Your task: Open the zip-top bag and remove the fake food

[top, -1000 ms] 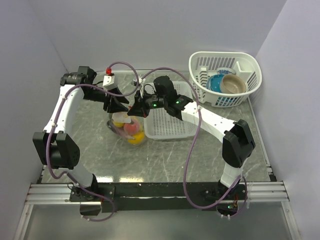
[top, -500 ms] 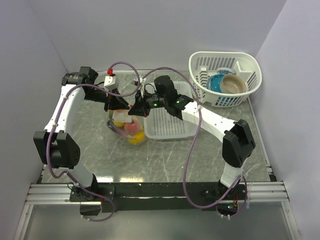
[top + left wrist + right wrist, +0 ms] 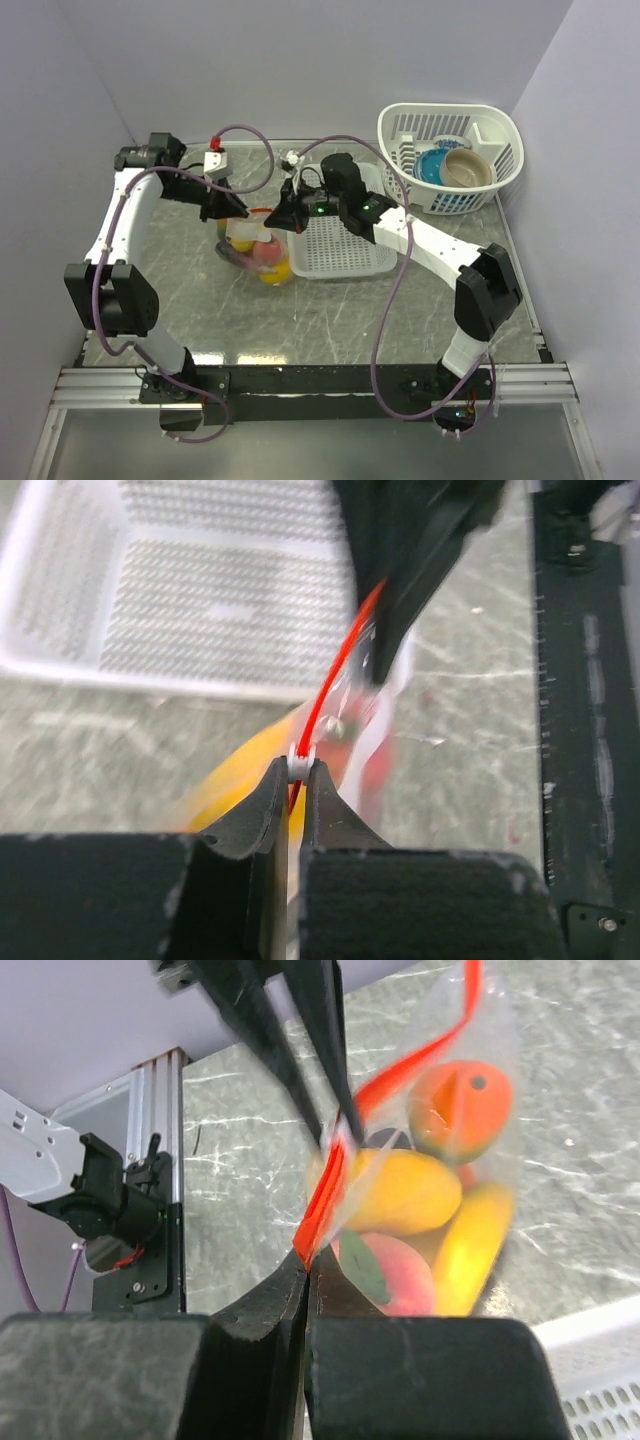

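The clear zip-top bag hangs between my two grippers just left of the white tray. Its orange-red zip strip is stretched between them. My left gripper is shut on the small white slider on the strip. My right gripper is shut on the strip's end corner. The fake food sits inside the bag: an orange fruit, a yellow-orange mango, a pink peach with a green leaf and a yellow piece. In the top view the left gripper and right gripper face each other.
A white perforated tray lies right of the bag, under the right arm. A white slotted basket with bowls stands at the back right. Purple cables loop over both arms. A metal rail runs along the near edge.
The grippers have drawn apart, the left one to the left and the right one to the right. The zip strip now shows stretched between them.
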Controlling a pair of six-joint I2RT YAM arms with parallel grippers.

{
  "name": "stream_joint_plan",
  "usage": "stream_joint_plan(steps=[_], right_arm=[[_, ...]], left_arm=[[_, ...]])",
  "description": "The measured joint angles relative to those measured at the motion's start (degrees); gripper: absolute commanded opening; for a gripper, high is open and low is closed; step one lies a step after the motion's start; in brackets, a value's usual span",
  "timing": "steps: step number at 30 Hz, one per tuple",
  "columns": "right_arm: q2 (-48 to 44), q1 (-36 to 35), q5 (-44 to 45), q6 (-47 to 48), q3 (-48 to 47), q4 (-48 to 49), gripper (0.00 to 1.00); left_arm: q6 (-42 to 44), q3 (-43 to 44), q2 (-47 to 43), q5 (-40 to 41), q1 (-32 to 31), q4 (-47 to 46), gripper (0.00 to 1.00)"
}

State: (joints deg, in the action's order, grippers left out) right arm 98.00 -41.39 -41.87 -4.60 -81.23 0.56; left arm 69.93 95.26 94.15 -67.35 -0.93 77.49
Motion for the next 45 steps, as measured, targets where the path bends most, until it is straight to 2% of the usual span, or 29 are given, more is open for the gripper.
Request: stream_joint_plan(steps=[5,14,25,36,37,38,40,42,43,44,45], right_arm=[[-1.77,0.42,0.57,-0.42,1.44,1.73,0.0],[-3.04,1.29,1.57,-1.57,5.73,5.88,0.0],[-3.28,1.68,8.92,-3.54,8.13,10.05,0.0],[-2.49,1.36,14.1,-4.5,8.07,12.0,0.0],[-2.32,1.27,14.16,-4.5,8.07,12.17,0.0],[-2.1,1.14,14.29,-4.48,8.07,12.31,0.0],[-1.81,0.85,14.67,-4.39,8.09,12.26,0.0],[-1.73,0.66,15.63,-3.89,8.33,11.91,0.0],[-1.73,0.66,16.22,-3.61,8.52,11.74,0.0],[-1.66,0.55,16.68,-3.37,8.66,11.56,0.0],[-1.62,0.46,17.25,-3.19,8.79,11.45,0.0]], left_arm=[[-0.04,2.27,0.7,1.77,4.83,0.17,0.01],[0.59,2.47,0.61,7.02,9.18,1.29,0.01],[3.32,3.56,0.31,12.68,22.99,1.36,0.01],[4.68,3.32,-2.4,13.68,26.67,1.9,0.01],[4.7,3.1,-2.62,13.7,26.99,2.12,0.07],[4.7,2.73,-2.82,13.7,27.3,2.29,0.2],[4.61,0.92,-3.28,13.81,27.78,2.25,0.51],[4.83,-1.29,-3.61,14.84,28.39,1.6,0.58],[4.33,-2.93,-4.0,15.15,28.89,0.94,0.67],[4.42,-4.0,-4.26,15.21,29.14,0.85,0.7],[3.93,-5.25,-4.66,15.19,29.27,0.7,0.77]])
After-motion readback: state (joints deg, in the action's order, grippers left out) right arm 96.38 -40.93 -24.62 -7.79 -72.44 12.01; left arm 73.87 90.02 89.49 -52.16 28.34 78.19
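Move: The zip slider is already pinched in the left fingers, about 5 cm to the left and some 2 cm ahead of the right fingers, which hold the zip's other end. The bagged food lies roughly 16 cm below the left hand, about 2 cm ahead and 1 cm to its right; the white bin is some 22 cm to the right, 8 cm ahead and 22 cm below. The zip's free end can't be placed. The zip slider is drawn left along the bag's zip, away from the right gripper, by the left hand, which travels some 18 cm left, bowing a little forward and turning about 30 degrees counter-clockwise; it then opens, lets go and drops back and down about 4 cm. The right fingers keep their pinch, drifting about 5 cm forward and turning clockwise. ##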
